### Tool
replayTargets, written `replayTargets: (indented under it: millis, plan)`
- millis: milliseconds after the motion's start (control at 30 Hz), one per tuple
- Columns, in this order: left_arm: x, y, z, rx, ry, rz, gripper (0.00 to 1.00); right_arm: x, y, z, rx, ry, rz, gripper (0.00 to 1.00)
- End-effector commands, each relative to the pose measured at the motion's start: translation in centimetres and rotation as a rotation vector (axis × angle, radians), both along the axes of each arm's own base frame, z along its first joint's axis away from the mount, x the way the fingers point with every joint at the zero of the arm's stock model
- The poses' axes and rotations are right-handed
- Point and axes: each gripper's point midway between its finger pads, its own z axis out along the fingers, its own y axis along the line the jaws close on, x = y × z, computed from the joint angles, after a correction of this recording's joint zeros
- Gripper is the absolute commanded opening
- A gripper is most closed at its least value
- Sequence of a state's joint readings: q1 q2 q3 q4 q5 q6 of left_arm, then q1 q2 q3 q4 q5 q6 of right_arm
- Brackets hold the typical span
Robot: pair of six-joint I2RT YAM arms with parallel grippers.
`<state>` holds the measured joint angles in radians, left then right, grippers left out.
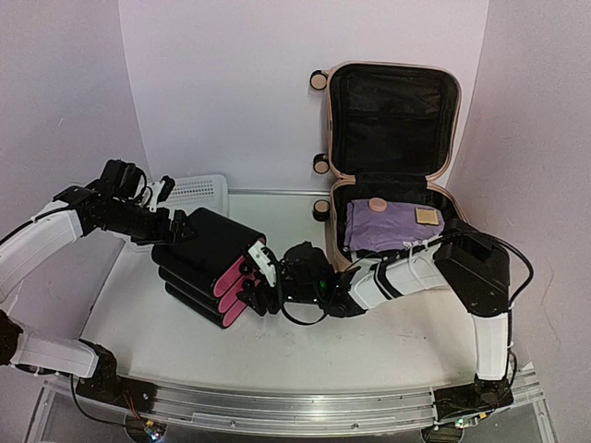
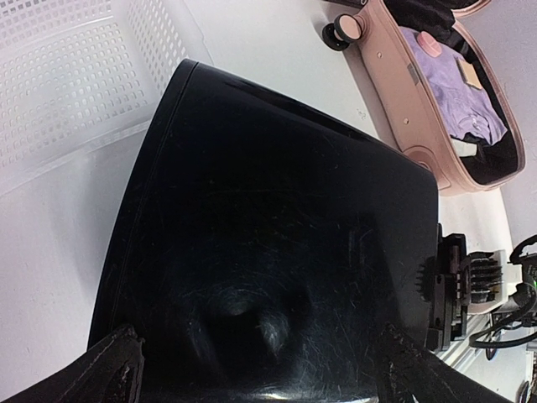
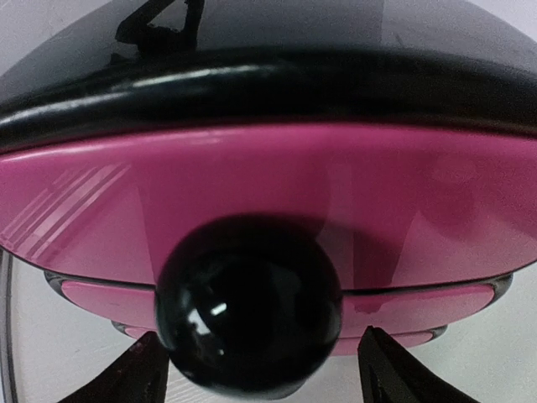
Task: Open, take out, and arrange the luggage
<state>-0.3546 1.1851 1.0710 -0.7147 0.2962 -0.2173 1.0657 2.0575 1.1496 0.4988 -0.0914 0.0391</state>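
The luggage (image 1: 454,111) lies open at the back right with its lid upright, a purple cloth (image 1: 392,226) inside; its beige-pink wall (image 2: 403,101) shows in the left wrist view. A black box (image 1: 199,249) with pink drawer fronts (image 3: 268,185) sits left of it. My left gripper (image 1: 180,226) is at the box's rear, open wide, its fingers (image 2: 117,369) spread over the black shell (image 2: 268,210). My right gripper (image 1: 261,272) is at the box's front, open around a black round knob (image 3: 247,302), with a gap beside the right finger (image 3: 382,361).
A white mesh basket (image 1: 199,192) stands behind the black box by the back wall, close to my left arm. A small pink round item (image 1: 376,205) and a tan square (image 1: 426,216) lie on the cloth in the luggage.
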Motion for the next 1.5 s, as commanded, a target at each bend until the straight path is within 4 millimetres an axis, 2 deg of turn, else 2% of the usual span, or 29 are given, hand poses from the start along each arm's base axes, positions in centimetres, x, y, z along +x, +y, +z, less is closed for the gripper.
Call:
replayTargets:
  millis: [0,233,533,733,867,1167,1333,1467]
  plan:
    - [-3.1,0.7,-3.7,0.032,0.191,0.012,0.96,1.3,1.1,1.8,0.05,-0.062,-0.026,0.7]
    - [-3.1,0.8,-3.7,0.035,0.191,0.013,0.97,1.7,1.1,2.1,0.053,-0.075,-0.048,0.5]
    - [-2.9,0.8,-3.9,0.044,0.194,0.015,0.97,1.0,1.4,2.8,0.074,-0.065,-0.008,0.23]
    - [-2.7,0.8,-3.8,0.048,0.189,0.012,0.97,-0.2,0.0,3.0,0.06,-0.043,0.008,0.2]
    - [-2.6,0.8,-3.9,0.054,0.187,0.013,0.97,-1.8,-1.8,3.2,0.04,-0.009,0.031,0.18]
    - [-2.4,0.7,-3.9,0.054,0.191,0.008,0.97,-5.4,-6.9,1.4,-0.039,0.096,0.023,0.18]
    - [-2.1,0.5,-3.9,0.051,0.195,0.006,0.97,-6.1,-7.8,0.2,-0.062,0.107,0.009,0.18]
    - [-2.2,0.5,-3.9,0.051,0.198,0.007,0.97,-5.8,-8.0,0.4,-0.06,0.092,-0.014,0.22]
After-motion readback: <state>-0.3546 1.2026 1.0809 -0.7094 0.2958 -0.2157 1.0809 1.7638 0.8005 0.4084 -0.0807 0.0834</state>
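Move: The middle drawer's black knob is practically at the right fingertips: about 1 cm ahead, level sideways and 1 cm lower. The top knob stands roughly 5 cm above the middle one, and the bottom knob 5 cm below it. The pink-and-black drawer unit's body is centred some 7 cm ahead of the right hand and 10 cm to its left. From the left hand the middle knob lies about 11 cm back, 17 cm right and 10 cm below. Ease the right gripper about 1 cm forward and down while closing it around the middle knob. Once it is pinched, hold it for a moment, then pull right and back, straight away from the drawer unit, for about 10 cm, keeping the grip. Keep the open left fingers still on top of the unit to steady it. ##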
